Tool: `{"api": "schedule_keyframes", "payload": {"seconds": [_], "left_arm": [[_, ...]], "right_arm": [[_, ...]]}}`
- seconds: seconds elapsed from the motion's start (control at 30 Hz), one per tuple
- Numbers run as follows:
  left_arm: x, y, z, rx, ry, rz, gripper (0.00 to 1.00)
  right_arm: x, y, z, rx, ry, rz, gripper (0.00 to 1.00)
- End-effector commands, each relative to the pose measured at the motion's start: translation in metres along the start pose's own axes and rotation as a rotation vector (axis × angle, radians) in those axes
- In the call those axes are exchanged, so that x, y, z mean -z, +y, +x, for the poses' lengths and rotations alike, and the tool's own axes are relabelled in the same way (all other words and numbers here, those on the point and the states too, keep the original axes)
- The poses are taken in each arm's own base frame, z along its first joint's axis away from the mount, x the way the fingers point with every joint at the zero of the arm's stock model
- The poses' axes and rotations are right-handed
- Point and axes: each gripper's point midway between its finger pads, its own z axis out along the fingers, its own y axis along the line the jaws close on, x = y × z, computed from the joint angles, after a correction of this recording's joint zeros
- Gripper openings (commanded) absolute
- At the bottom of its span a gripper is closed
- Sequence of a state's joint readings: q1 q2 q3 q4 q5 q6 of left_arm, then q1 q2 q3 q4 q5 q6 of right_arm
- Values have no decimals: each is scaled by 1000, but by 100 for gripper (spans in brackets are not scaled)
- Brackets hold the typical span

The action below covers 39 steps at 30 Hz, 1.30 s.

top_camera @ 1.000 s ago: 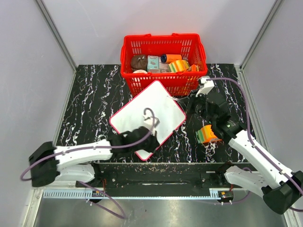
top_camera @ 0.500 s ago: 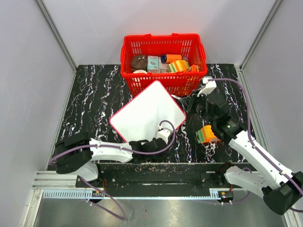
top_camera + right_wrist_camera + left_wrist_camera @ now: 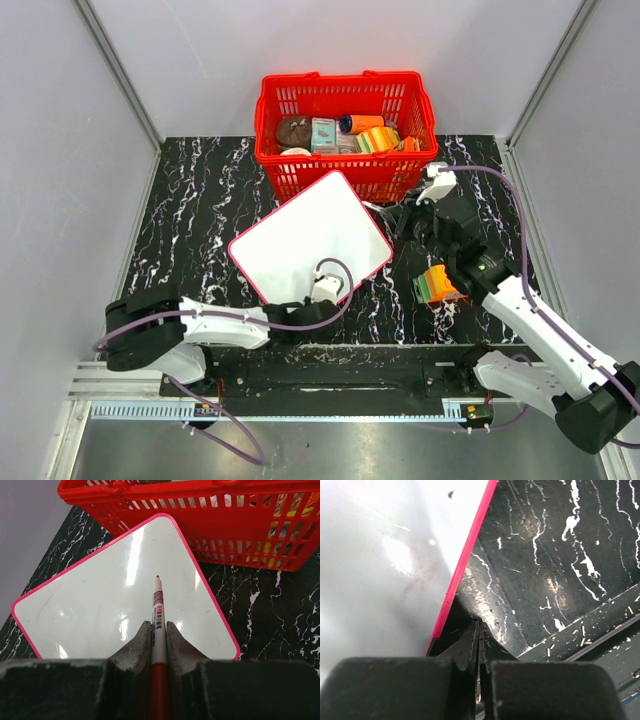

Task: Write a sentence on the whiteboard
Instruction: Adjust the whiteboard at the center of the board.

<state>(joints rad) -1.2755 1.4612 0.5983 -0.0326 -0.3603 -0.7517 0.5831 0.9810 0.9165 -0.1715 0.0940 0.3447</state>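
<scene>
The whiteboard lies flat on the black marble table, turned like a diamond, its pink rim showing all round. Its white face is blank; no sentence shows on it. My right gripper is shut on a slim red-and-white marker pen, whose tip hovers over the board's right part. From above, that right gripper sits just right of the board's right corner. My left gripper is shut on nothing and rests low by the board's near edge, its fingertips beside the pink rim.
A red basket holding several packets stands behind the board, nearly touching its far corner. An orange-and-green object lies on the table under my right arm. A dark front rail borders the table's near edge.
My left gripper has come down low by the board's near edge. The board has turned slightly. The right arm has barely moved.
</scene>
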Motion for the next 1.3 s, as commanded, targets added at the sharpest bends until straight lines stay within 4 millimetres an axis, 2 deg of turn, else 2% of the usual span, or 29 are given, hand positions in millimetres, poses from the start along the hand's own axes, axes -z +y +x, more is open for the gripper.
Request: {"api": "schedule_keyframes", "payload": {"seconds": [0.0, 0.27, 0.4, 0.5, 0.63, 0.9, 0.97, 1.13, 1.27], "left_arm": [[8, 33, 6, 27, -17, -127, 0], [14, 66, 7, 43, -27, -240, 0], [19, 89, 10, 73, -33, -282, 0], [23, 96, 7, 88, -49, -287, 0], [24, 104, 13, 117, -45, -291, 0], [8, 119, 9, 162, -20, -338, 0], [4, 119, 9, 139, -9, -346, 0], [0, 93, -5, 116, -9, -265, 0], [4, 66, -21, 106, -42, -171, 11]], "right_arm": [[-1, -1, -7, 5, -22, 7, 0], [-3, 1, -4, 3, -13, -8, 0], [-3, 1, -2, 3, -9, -9, 0], [-4, 2, -2, 2, -7, -13, 0], [-6, 3, -2, 2, -2, -18, 0], [-5, 4, -2, 0, -3, -27, 0], [-3, 4, -4, 1, -10, -26, 0], [0, 4, -6, 2, -17, -26, 0], [-1, 3, -6, 3, -17, -23, 0]]}}
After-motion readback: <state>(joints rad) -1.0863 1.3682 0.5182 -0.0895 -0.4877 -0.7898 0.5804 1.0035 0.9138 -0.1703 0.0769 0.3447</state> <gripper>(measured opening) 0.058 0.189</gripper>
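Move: Just short of the whiteboard's slanting near edge, the left hand has shut fingertips low at the table; the board's middle lies about 11 cm ahead and 6 cm to the left, roughly level with them. The red basket stands some 34 cm ahead and 1 cm to the right, its middle about 8 cm higher; the orange packet is about 4 cm ahead and 24 cm to the right. From the right hand, the board's middle is some 8 cm ahead, 14 cm left and 22 cm below. Sweeping left about 8 cm and easing forward, the left hand then goes straight forward some 3 cm, nearly level throughout, and gives back about 1 cm to the right. Its closed fingertips push the whiteboard's near edge along from outside, the wrist turning some 15 to 20 degrees counter-clockwise. ##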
